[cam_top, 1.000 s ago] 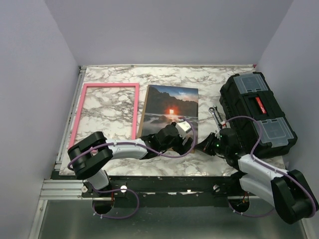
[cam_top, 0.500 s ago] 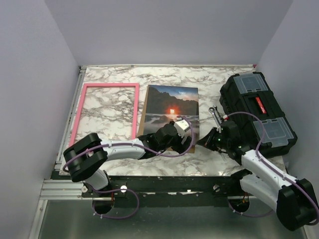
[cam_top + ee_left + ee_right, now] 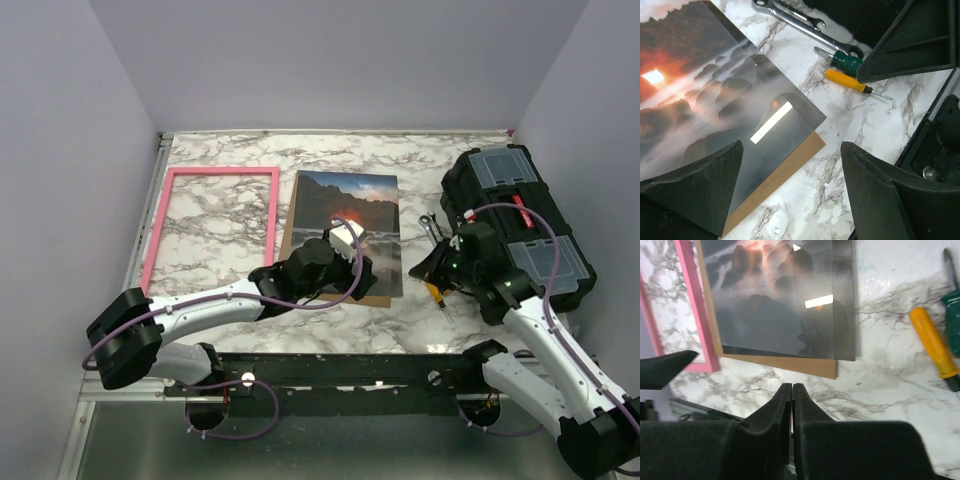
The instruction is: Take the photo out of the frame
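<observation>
The photo, a dark seascape with an orange glow, lies face up on a brown board in the middle of the table. The pink frame lies to its left with bare marble showing through it. My left gripper hovers open over the photo's near right corner with nothing between its fingers. My right gripper is shut on nothing; its tips hang over bare marble just right of the photo's right edge. The frame's edge shows beside the board.
A grey see-through sheet sticks out past the photo's right edge. A wrench, a yellow-handled screwdriver and a green-handled one lie right of the board. A black toolbox fills the right side.
My left gripper has risen and drawn back from the board's near right corner to above the photo. The right arm has swung up and right, its gripper still shut.
</observation>
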### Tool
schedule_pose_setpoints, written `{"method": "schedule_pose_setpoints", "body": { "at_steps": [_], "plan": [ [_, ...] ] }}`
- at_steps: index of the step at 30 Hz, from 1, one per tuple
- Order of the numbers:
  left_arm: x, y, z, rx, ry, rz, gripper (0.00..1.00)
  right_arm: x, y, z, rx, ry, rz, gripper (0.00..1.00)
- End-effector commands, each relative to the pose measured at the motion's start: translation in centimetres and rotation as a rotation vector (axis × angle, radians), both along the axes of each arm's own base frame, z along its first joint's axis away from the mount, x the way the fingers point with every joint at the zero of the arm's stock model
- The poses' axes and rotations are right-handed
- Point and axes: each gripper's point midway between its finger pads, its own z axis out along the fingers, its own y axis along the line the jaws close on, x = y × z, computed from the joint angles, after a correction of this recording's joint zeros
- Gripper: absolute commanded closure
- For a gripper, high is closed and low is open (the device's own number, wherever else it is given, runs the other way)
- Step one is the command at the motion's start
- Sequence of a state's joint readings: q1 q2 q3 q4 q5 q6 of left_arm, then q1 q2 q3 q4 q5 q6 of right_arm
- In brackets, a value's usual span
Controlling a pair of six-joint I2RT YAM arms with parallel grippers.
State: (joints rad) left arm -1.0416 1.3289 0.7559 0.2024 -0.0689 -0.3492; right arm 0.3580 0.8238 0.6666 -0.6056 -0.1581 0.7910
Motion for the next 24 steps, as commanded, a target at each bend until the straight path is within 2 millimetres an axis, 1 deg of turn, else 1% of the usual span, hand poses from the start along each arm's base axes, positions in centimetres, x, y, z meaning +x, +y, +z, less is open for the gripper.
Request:
{"method": "schedule_pose_setpoints", "body": {
  "at_steps": [1,2,4,5,6,7,8,10,11,13,15,16,17,20,22,24],
  "plan": [
    [-0.2,0.6,1.9,-0.042,-0.009,0.008,0.18,-0.8,-1.6,-1.6,-0.075,0.038,-0.037,0.80],
    [-0.1,0.5,1.8,-0.043,-0.008,0.010,0.18,-0.5,-1.3,-2.2,-0.045,0.033,-0.051,0.74],
    [-0.1,0.4,1.4,-0.041,0.010,0.011,0.18,0.1,-0.8,-3.1,-0.001,0.030,-0.080,0.70],
    [-0.1,0.4,1.3,-0.040,0.020,0.010,0.18,0.6,-0.7,-3.6,0.006,0.009,-0.090,0.67],
    [-0.2,0.4,1.2,-0.043,0.028,0.006,0.18,0.9,-1.1,-4.9,-0.010,0.011,-0.118,0.57],
    [-0.4,0.3,1.2,-0.050,0.035,-0.001,0.18,1.4,-1.4,-5.6,-0.022,-0.003,-0.130,0.54],
    [-0.6,0.3,1.3,-0.060,0.040,-0.006,0.18,1.6,-1.2,-6.4,-0.024,-0.009,-0.110,0.54],
    [-1.1,0.4,1.4,-0.079,0.050,-0.017,0.18,2.2,0.0,-6.6,0.020,-0.069,-0.050,0.53],
    [-1.2,0.4,1.4,-0.082,0.053,-0.019,0.18,2.1,0.3,-7.0,0.036,-0.078,-0.033,0.52],
    [-1.5,0.8,1.1,-0.084,0.059,-0.020,0.18,1.9,0.3,-8.0,0.047,-0.084,-0.034,0.51],
    [-1.6,1.0,1.1,-0.086,0.059,-0.017,0.18,1.6,0.1,-9.3,0.053,-0.071,-0.040,0.48],
    [-1.7,1.1,1.0,-0.087,0.059,-0.016,0.18,1.6,0.5,-9.3,0.085,-0.084,-0.022,0.48],
    [-1.7,1.1,1.0,-0.088,0.061,-0.016,0.18,1.4,0.6,-9.8,0.109,-0.076,-0.021,0.48],
    [-1.7,1.0,1.1,-0.091,0.061,-0.021,0.18,1.2,1.2,-9.7,0.192,-0.102,-0.012,0.49],
    [-1.7,1.0,1.4,-0.094,0.059,-0.024,0.18,1.3,1.2,-9.6,0.226,-0.124,-0.034,0.49],
    [-1.7,0.9,1.7,-0.097,0.055,-0.025,0.18,1.3,1.3,-9.5,0.267,-0.132,-0.050,0.53]
  ]
}}
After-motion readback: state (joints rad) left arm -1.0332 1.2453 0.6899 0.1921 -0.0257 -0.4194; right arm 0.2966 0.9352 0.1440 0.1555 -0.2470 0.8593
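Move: The near right corner of the photo, sticking out past the clear sheet, lies almost straight under the right hand: about 12 cm below, 1 cm ahead and 1 cm to its left. The brown board's near right corner shows some 3 cm to the left of the photo's corner and 2 cm nearer; the yellow screwdriver lies about 8 cm to the right of the photo's corner, level with it. From the left hand the photo's corner is about 8 cm right, 1 cm ahead and 15 cm down. The right hand drops nearly straight down, about 11 cm, to the photo's near right corner, its fingers opening from almost shut to about half on the way, and it levels off low with a slight swing forward and left that brings the corner between the open fingertips; no grip is taken yet. The empty left hand, fingers still wide open, lifts a couple of centimetres and sinks back, drawing some 1.5 cm back and 1 cm left to end still above the photo's near edge. ##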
